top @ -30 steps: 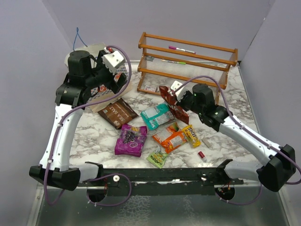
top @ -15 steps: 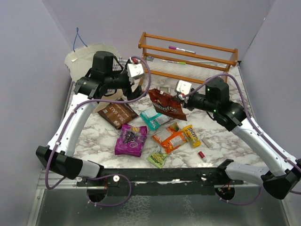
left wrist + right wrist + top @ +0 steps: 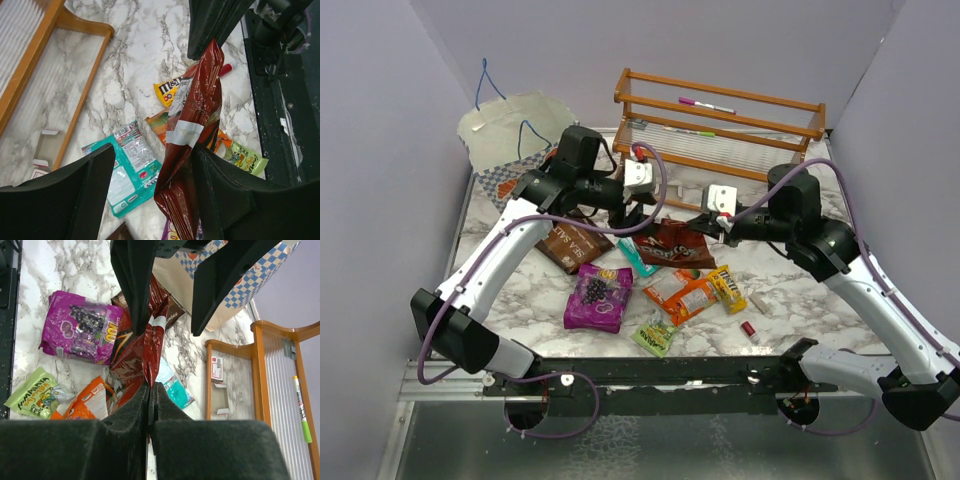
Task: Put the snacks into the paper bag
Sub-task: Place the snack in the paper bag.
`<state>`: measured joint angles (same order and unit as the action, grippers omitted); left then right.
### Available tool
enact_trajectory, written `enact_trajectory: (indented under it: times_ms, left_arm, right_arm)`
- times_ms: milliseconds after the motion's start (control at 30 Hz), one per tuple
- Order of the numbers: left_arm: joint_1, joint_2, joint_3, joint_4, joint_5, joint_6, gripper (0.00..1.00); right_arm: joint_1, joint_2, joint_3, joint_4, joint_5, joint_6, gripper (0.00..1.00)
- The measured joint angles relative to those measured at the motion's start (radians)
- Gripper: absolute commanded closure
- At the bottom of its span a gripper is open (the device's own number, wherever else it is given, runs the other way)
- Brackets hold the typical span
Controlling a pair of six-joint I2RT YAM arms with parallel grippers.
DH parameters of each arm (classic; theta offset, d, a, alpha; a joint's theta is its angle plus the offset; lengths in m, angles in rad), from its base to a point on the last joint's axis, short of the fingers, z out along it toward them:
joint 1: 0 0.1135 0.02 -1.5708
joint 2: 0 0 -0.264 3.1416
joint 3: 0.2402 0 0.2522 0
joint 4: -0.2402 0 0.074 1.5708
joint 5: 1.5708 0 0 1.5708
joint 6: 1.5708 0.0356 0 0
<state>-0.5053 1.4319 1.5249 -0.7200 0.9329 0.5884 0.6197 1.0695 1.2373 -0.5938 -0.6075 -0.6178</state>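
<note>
My right gripper [image 3: 706, 231] [image 3: 150, 386] is shut on one edge of the red snack packet [image 3: 670, 241] [image 3: 150, 342] and holds it above the table's middle. My left gripper [image 3: 638, 208] [image 3: 152, 160] is open and straddles the packet's other end [image 3: 192, 130]; one finger touches it, the other stands apart. On the marble lie the brown [image 3: 570, 243], purple [image 3: 599, 298], teal [image 3: 636, 256], orange [image 3: 682, 293], yellow [image 3: 727, 287] and light-green [image 3: 655, 336] packets. The checked paper bag [image 3: 510, 130] sits at the back left with its mouth open.
A wooden rack [image 3: 720, 130] with a pen on it runs along the back right. A tiny red cylinder [image 3: 748, 328] and a small beige stick [image 3: 759, 303] lie near the front right. Walls close in on both sides.
My left arm has swung from the bag to the table's middle, and its jaws have narrowed around the red packet. My right gripper has lifted that packet higher.
</note>
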Motion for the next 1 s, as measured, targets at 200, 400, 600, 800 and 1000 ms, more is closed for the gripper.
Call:
enact_trajectory:
  times_ms: [200,400,600,800,1000]
  left_arm:
    - [-0.016,0.006,-0.041,0.018,0.032,-0.024,0.72]
    - [-0.017,0.006,-0.062,0.034,0.055,-0.035,1.00]
    - [-0.017,-0.019,-0.080,0.042,0.039,-0.039,1.00]
    - [-0.011,-0.054,-0.070,0.042,-0.063,-0.064,1.00]
    - [0.025,-0.071,0.043,0.049,-0.230,-0.126,1.00]
  right_arm:
    - [-0.027,-0.003,0.000,-0.005,-0.047,0.004,0.99]
    - [-0.055,-0.010,-0.016,0.002,-0.068,0.031,0.93]
    - [-0.088,-0.023,-0.051,0.031,-0.082,0.066,0.47]
    - [-0.153,-0.074,-0.106,0.057,-0.093,0.090,0.29]
    - [-0.216,-0.151,-0.199,0.091,-0.092,0.097,0.25]
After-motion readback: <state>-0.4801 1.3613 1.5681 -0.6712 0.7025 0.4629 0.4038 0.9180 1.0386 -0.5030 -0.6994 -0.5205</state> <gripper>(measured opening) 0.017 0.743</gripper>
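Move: The red bag, still pinched by the right hand, hangs with its middle about 7 cm right of the left hand, 3 cm back and 4 cm lower; from the right hand it is some 6 cm left, 3 cm back and 4 cm lower. From the left hand, the paper bag stands roughly 26 cm left and 16 cm ahead, 9 cm lower. The teal bag lies 20 cm below, 2 cm right and level; the brown bag, equally low, 17 cm left and 2 cm ahead. Left fingers pinch the red bag, then lift it forward about 5 cm; the right lets go, withdrawing rightward. ##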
